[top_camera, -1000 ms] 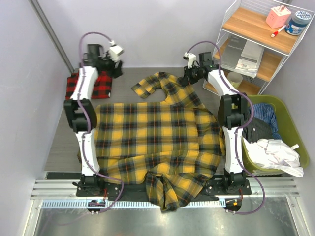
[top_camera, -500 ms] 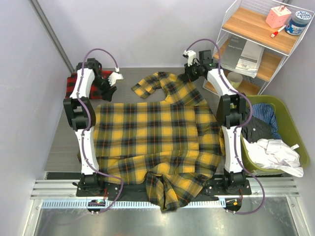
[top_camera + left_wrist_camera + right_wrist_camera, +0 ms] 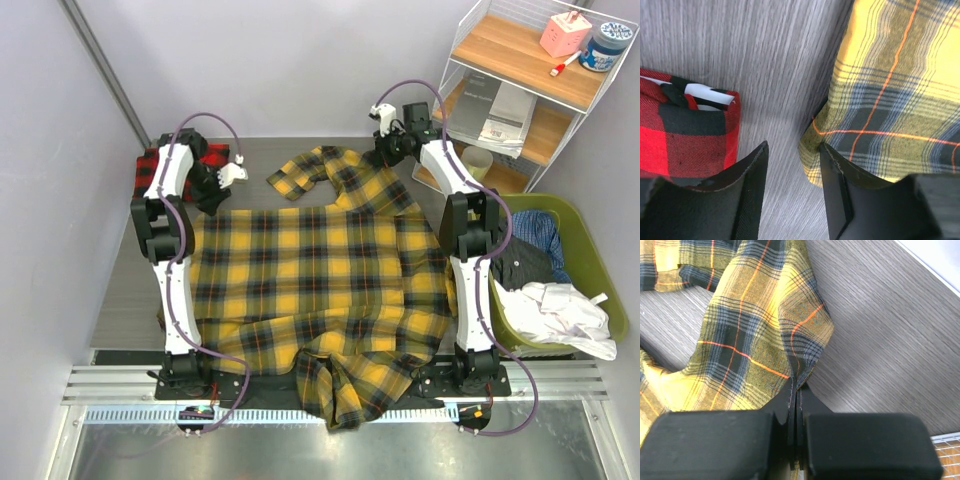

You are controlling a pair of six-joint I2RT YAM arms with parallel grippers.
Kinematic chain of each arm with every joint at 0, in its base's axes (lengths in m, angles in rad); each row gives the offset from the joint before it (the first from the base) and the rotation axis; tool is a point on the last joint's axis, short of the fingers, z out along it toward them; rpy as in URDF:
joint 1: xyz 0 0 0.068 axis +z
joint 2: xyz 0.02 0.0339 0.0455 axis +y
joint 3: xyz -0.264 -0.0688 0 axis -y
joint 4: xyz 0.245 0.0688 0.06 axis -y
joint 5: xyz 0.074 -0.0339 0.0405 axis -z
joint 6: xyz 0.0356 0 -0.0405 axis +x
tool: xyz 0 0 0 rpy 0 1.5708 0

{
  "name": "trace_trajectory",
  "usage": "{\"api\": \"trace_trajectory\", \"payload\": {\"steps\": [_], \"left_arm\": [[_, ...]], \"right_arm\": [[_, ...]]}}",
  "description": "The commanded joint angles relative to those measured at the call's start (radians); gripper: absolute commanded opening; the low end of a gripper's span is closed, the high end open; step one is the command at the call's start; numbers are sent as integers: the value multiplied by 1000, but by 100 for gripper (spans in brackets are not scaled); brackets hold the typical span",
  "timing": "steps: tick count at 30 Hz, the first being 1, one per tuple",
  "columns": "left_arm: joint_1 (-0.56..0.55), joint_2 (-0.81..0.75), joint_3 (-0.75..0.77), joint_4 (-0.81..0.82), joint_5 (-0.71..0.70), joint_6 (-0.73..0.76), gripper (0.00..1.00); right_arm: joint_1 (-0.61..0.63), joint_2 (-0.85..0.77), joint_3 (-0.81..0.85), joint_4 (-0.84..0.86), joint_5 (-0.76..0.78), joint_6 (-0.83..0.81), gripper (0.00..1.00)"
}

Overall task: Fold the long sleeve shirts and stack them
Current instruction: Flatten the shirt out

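The yellow-and-black long sleeve shirt (image 3: 320, 270) lies spread across the table, one sleeve (image 3: 300, 170) trailing to the back. The red-and-black shirt (image 3: 150, 170) sits folded at the far left. My left gripper (image 3: 212, 198) is open at the yellow shirt's far left corner (image 3: 815, 162). That corner touches the right fingertip (image 3: 832, 170), with bare table between the jaws (image 3: 792, 170). The red shirt (image 3: 680, 135) lies just left of it. My right gripper (image 3: 385, 152) is shut on a raised fold of the yellow shirt (image 3: 800, 340), which is pinched at the fingertips (image 3: 795, 387).
A green basket (image 3: 597, 255) of loose clothes stands at the right. A white wire shelf (image 3: 520, 60) with boxes and a jar is at the back right. The yellow shirt's other sleeve hangs over the near edge. Walls close in left and behind.
My left gripper has come down and toward me from above the red shirt to the yellow shirt's corner. The right gripper has drawn its fold slightly farther back.
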Motion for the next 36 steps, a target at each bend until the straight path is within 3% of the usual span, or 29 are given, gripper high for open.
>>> {"api": "trace_trajectory", "payload": {"steps": [1,5,10,12,25,32,36], "left_arm": [[7,7,6,-212,-28,52,46],[7,7,-17,-193,-42,54,39],[7,41,56,-226,-28,27,7],[8,40,72,-220,-28,6,1],[63,-85,84,2,18,-141,0],[65,-226,-126,198,-17,-173,0],[62,-286,-198,229,-8,-170,0]], "right_arm": [[3,-4,61,34,31,-24,1],[1,1,66,46,38,-23,1],[1,9,92,88,76,-20,1],[1,9,107,94,84,-15,1],[0,-52,126,140,85,-13,1],[1,-166,16,137,84,-42,1],[1,-246,-75,100,56,-52,1]]}}
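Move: The yellow-and-black shirt's far left corner lies almost under the left fingers, about 1 cm back and 2 cm below; the folded red shirt is centred some 9 cm ahead and 8 cm left of that hand. The right hand still pinches the shirt's other far end: the table's far edge is about 8 cm straight ahead and 7 cm below, and the loose sleeve end about 23 cm left and 3 cm back, also 7 cm below. With its pinch kept, the right hand pulls the cloth forward about 3.5 cm towards the far wall while rising some 4 cm, then eases slightly back. The left dips a centimetre, shutting its fingers fully at the far left corner, shifts about 3 cm left, turning slightly counter-clockwise, and rises to 5 cm above its starting height, no cloth showing between the tips. ##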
